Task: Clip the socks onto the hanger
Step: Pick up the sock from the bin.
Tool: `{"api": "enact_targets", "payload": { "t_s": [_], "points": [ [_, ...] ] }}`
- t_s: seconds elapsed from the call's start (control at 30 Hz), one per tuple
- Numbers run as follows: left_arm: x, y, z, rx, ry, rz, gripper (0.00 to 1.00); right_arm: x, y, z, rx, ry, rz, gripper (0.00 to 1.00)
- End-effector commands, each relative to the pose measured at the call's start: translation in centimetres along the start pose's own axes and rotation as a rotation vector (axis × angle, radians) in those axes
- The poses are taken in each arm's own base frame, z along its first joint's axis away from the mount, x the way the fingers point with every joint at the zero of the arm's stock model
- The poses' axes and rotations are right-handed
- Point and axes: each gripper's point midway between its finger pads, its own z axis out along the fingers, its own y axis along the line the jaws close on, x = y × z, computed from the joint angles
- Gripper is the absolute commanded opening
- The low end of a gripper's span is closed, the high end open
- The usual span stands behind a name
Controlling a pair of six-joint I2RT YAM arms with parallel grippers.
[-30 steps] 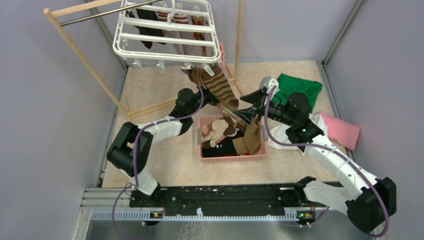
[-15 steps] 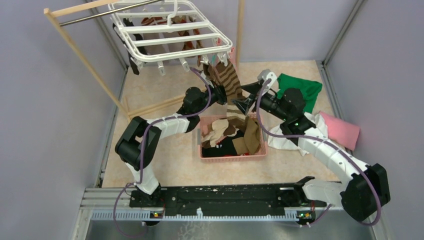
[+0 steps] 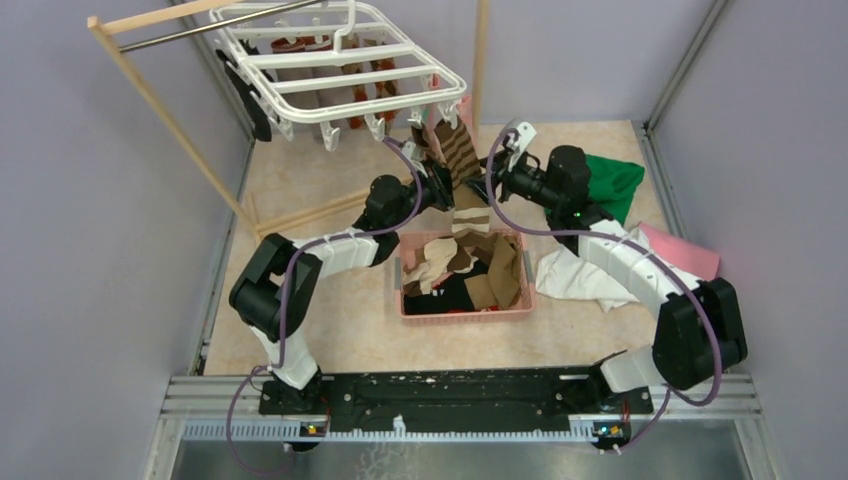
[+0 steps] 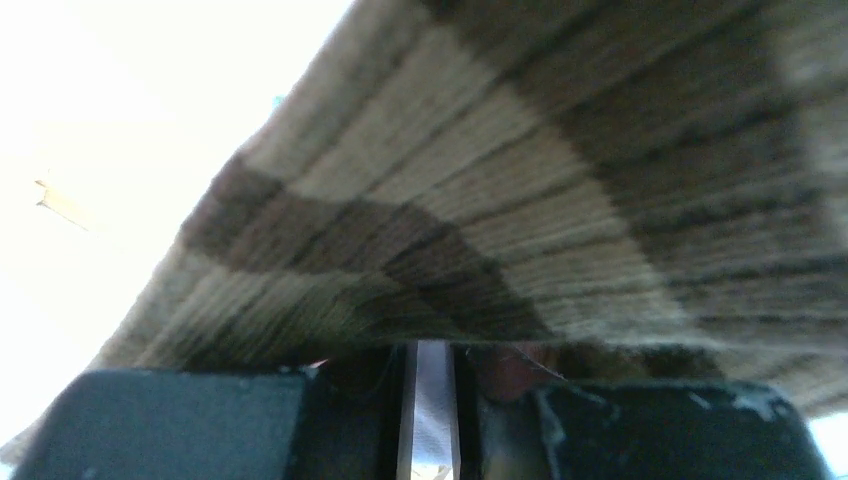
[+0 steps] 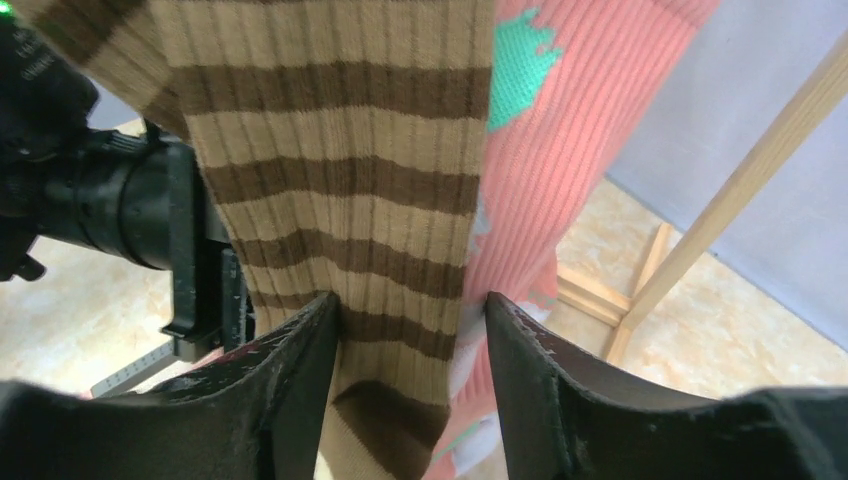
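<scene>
The white grid hanger (image 3: 340,75) hangs from the rack's rod, tilted, with brown socks (image 3: 352,100) clipped under it. A brown-cream striped sock (image 3: 460,150) hangs at its near right corner, beside a pink-teal sock (image 5: 570,170). My left gripper (image 3: 440,190) is at the striped sock's left side. In the left wrist view the striped sock (image 4: 500,200) drapes over the nearly closed left gripper (image 4: 430,350) and hides its tips. My right gripper (image 5: 410,305) is open astride the striped sock (image 5: 340,180); its left finger touches the fabric.
Below the striped sock stands a pink basket (image 3: 465,315) with several loose socks. Green (image 3: 612,180), pink (image 3: 690,260) and white (image 3: 575,280) cloths lie at the right. The wooden rack (image 3: 160,100) stands at the back, with one post (image 5: 730,170) close behind my right gripper.
The hanger swung right and tilted. My right gripper moved back towards the hanger and now straddles the sock higher up. My left gripper moved slightly right.
</scene>
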Motion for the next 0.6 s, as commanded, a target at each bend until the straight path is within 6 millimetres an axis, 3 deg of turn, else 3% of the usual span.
{"api": "enact_targets", "payload": {
  "t_s": [0.0, 0.07, 0.2, 0.4, 0.57],
  "points": [
    [-2.3, -3.3, -0.8, 0.091, -0.054, 0.042, 0.22, -2.7, -1.1, 1.2, -0.032, -0.088, 0.032, 0.46],
    [-2.5, -3.5, -1.3, 0.084, -0.051, 0.051, 0.24, -2.8, -2.0, 1.3, -0.024, -0.107, 0.075, 0.3],
    [-2.7, -3.8, -2.6, 0.057, -0.046, 0.074, 0.33, -3.2, -3.4, 1.3, -0.026, -0.134, 0.083, 0.17],
    [-2.3, -3.8, -4.4, 0.021, -0.025, 0.091, 0.45, -2.5, -6.8, 1.8, 0.046, -0.118, 0.07, 0.12],
    [-1.3, -4.6, -6.0, 0.035, 0.028, 0.097, 0.49, -2.4, -9.6, 2.5, 0.094, -0.105, 0.043, 0.11]
  ]
}}
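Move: The near striped brown sock hangs between the right gripper's open fingers, its middle about 1 cm ahead, 1 cm left and 4 cm above; the pink dotted sock is some 8 cm ahead and 4 cm left, a little higher. From the left gripper, at the same striped sock, its middle is level both ways, some 4 cm above; the bin of socks lies about 15 cm back, 3 cm left and 20 cm below. Close the right fingers from well open to nearly shut, pinching the striped sock part-way down its length, and carry that hand about 7 cm forward, drifting a little right. Meanwhile open the left fingers to about half and draw that hand back some 4 cm, also left and up, clear of the striped sock. ##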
